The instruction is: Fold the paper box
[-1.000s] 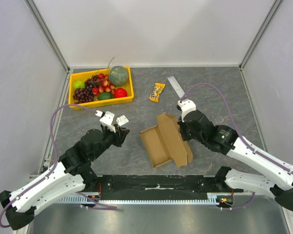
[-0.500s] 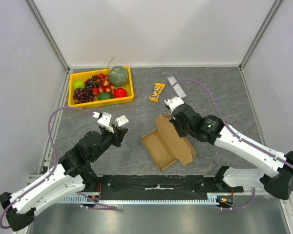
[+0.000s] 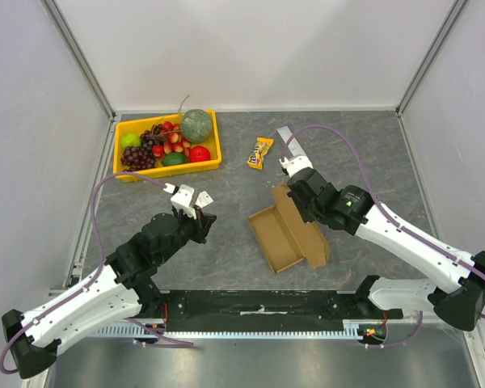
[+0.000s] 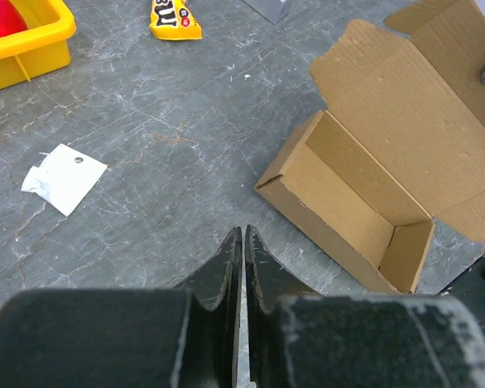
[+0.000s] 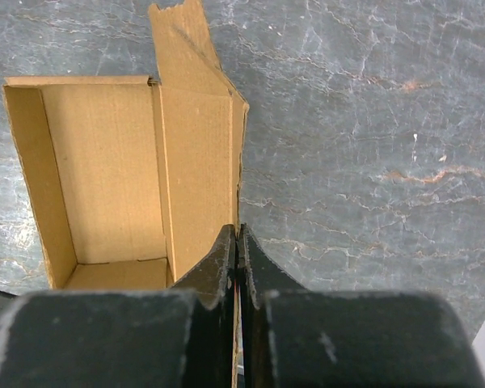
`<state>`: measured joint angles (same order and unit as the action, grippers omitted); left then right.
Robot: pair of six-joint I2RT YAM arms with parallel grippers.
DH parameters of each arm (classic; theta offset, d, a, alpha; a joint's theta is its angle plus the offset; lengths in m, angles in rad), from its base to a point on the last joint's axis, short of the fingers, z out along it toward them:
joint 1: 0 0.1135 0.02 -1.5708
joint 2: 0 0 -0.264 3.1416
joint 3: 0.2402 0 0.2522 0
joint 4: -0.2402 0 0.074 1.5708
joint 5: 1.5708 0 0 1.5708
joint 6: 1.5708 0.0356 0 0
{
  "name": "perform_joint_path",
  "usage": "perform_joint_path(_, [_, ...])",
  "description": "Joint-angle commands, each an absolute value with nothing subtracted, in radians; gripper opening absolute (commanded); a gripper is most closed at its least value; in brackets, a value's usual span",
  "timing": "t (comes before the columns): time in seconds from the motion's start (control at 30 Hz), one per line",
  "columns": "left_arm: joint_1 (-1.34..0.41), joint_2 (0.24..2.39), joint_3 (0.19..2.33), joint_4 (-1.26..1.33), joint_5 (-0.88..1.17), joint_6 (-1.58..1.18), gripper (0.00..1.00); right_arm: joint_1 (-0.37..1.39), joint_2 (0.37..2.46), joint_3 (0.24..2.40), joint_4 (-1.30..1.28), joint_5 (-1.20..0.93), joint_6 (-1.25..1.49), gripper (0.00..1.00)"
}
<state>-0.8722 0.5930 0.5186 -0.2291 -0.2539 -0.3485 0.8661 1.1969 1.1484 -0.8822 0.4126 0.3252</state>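
Observation:
The paper box (image 3: 284, 236) lies open in the middle of the table, a brown cardboard tray with its lid flap raised on the right side. My right gripper (image 3: 296, 207) is shut on the edge of that lid flap; in the right wrist view the cardboard edge runs in between the closed fingers (image 5: 238, 229), with the box's open inside (image 5: 105, 170) to their left. My left gripper (image 3: 204, 221) hovers left of the box, apart from it. It is shut with nothing in it (image 4: 243, 231), and the box (image 4: 364, 194) sits ahead to its right.
A yellow fruit tray (image 3: 170, 168) stands at the back left. A yellow candy packet (image 3: 260, 152) and a small grey bar (image 3: 288, 139) lie behind the box. A white paper scrap (image 4: 63, 178) lies on the table left of my left gripper. Walls close the sides.
My right gripper has dragged the box to the right by its lid flap. My left gripper has closed and moved a little down.

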Motion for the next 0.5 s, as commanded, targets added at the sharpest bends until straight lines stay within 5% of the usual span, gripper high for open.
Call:
perform_joint_path(0.0, [-0.873,0.607,0.552,-0.195,-0.264,-0.39,0.09,0.839,1.175,1.166,-0.897,0.41,0.354,0.07])
perform_joint_path(0.3, [-0.874,0.646,0.549,-0.192,-0.255,-0.41,0.08,0.756,1.141,1.141,-0.927,0.374,0.419,0.12])
perform_joint_path(0.47, [-0.873,0.658,0.554,-0.19,-0.25,-0.41,0.08,0.736,1.12,1.144,-0.927,0.361,0.433,0.3])
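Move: The right hand has the lid's raised free edge between its shut finger pads; the lid's middle lies about 2 cm to its left and 4 cm below. The open tray is some 6 cm to its left, 2 cm back and 8 cm down. Beyond stand the grey bar, about 21 cm ahead and 2 cm left, and the yellow candy pack, 20 cm ahead and 11 cm left. From the left hand the lid is roughly 21 cm to the right and 2 cm ahead. The right hand draws the lid edge about 3 cm to the right, away from where the tray stood, turning some 10 degrees clockwise, while its fingers part to about a quarter open, so that the pinch is loosened with the lid edge still between them. Well clear of the box, the left hand, empty and nearly shut, sinks about 1.5 cm. ##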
